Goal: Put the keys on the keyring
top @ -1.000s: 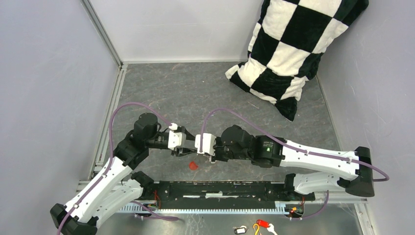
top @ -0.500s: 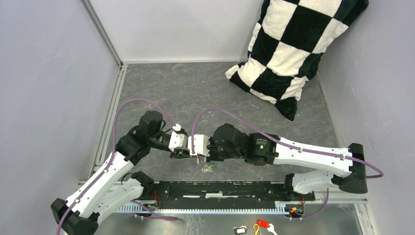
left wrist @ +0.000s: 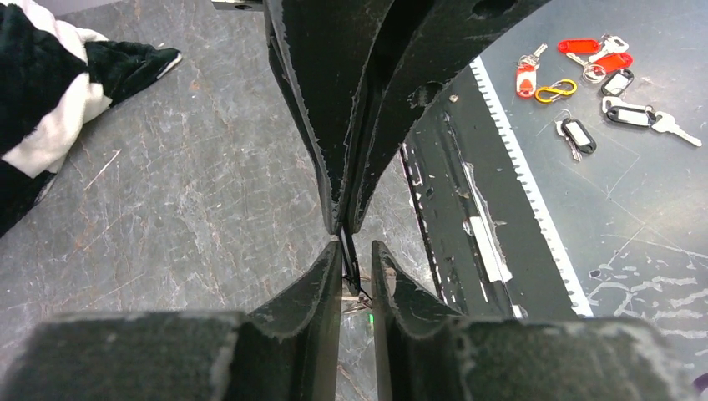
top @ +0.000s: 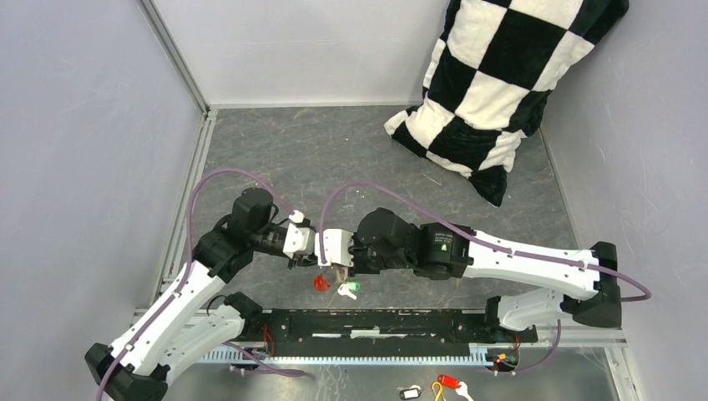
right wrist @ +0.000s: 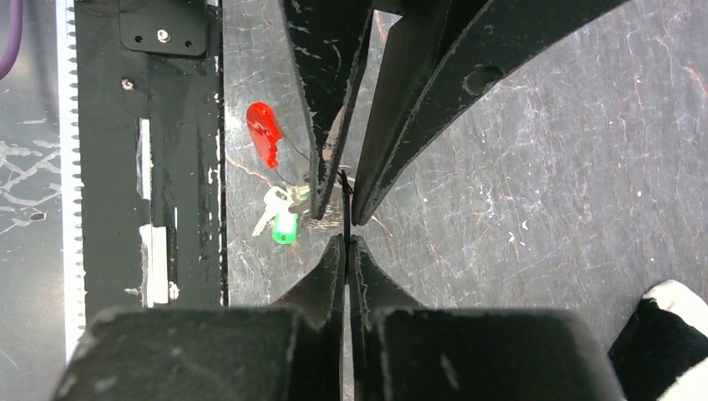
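Observation:
My right gripper (right wrist: 346, 242) is shut on a thin dark edge of the keyring (right wrist: 321, 214), whose silvery loops hang just past its fingertips. From the keyring dangle the keys: a long red one (right wrist: 265, 134), a short green one (right wrist: 285, 226) and a small metal one (right wrist: 265, 214). My left gripper (left wrist: 357, 251) faces it tip to tip. Its jaws stand a narrow gap apart around that same thin edge, which lies against the left finger (left wrist: 332, 266). From above, both grippers meet high over the table, with the red key (top: 321, 282) and green key (top: 351, 289) beneath them.
A black-and-white checked pillow (top: 501, 92) lies at the back right. A black rail (top: 376, 322) runs along the near edge. Beyond it lie several spare tagged keys (left wrist: 584, 92). Grey walls close in the left, back and right sides.
Both grippers have slid a little to the left and the left jaws have narrowed around the thin edge. The keys swung, so red and green now both show under the grippers.

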`<state>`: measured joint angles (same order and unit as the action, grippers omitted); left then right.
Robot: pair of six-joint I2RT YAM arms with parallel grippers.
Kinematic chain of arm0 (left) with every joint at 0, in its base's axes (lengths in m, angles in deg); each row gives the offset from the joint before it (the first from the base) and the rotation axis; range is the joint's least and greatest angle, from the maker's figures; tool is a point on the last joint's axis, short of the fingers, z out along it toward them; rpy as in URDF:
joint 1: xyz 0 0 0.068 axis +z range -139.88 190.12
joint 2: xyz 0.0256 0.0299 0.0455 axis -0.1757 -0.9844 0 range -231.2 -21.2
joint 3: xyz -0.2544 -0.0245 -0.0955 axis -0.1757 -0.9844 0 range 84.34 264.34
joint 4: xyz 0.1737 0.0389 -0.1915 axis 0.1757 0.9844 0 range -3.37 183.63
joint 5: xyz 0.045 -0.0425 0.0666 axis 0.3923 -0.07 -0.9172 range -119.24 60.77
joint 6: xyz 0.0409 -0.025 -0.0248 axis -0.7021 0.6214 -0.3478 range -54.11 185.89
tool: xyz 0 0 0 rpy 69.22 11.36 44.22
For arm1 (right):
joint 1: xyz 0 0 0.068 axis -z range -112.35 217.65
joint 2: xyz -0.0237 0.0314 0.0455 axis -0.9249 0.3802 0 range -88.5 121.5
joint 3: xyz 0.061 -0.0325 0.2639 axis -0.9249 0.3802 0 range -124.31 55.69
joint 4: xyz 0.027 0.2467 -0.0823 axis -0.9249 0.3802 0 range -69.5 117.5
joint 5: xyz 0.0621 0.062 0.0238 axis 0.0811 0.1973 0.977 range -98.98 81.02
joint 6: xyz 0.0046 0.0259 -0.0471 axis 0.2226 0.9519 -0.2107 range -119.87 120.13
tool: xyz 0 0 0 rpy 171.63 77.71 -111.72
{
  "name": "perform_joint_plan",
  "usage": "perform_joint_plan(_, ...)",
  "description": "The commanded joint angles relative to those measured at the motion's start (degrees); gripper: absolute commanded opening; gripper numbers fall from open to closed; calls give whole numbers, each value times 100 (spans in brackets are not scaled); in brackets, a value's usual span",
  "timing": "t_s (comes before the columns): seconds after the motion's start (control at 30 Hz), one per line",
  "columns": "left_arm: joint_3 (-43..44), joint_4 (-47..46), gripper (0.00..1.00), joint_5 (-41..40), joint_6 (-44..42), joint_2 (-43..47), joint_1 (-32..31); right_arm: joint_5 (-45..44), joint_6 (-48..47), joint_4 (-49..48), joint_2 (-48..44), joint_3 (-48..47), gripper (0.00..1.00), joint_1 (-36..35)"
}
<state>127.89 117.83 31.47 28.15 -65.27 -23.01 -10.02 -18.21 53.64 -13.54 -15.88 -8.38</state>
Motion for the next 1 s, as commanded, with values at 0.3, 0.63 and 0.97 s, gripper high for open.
perform_joint_plan(0.3, 156, 158, 2, -151, -241, -50, -54, 42, 55, -263, 281, -639, 0, -103)
perform_joint_plan(0.63, 200, 47, 2, -80, -143, -21, -64, -114, 259, -890, -270, -57, 23, -92)
perform_joint_plan(0.97, 149, -1184, 2, 327, 1427, 165, -61, 84, 705, -2876, -1859, 2053, 50, 237)
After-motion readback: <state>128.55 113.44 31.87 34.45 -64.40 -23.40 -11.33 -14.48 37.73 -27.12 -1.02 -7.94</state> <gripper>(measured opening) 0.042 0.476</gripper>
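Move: The thin black piece of the keys-and-keyring bundle, still pinched in the right fingertips, stands edge-on between the left gripper's half-closed pads, practically at both hand points, maybe 1 cm to the right hand's left. From the left hand, the red tag hangs about 4 cm back, 4 cm left and 6 cm lower; the green tag about 4 cm back, 1 cm right and 8 cm lower. Shut the left gripper on the thin black piece, holding that hand in place while the right keeps its pinch. Only then open the right fingers about halfway to let go, tipping them up some 15 degrees as the hand rises and backs off rightward, roughly 2 cm each way. Finish by raising the left hand about 2 cm with its grip kept. ##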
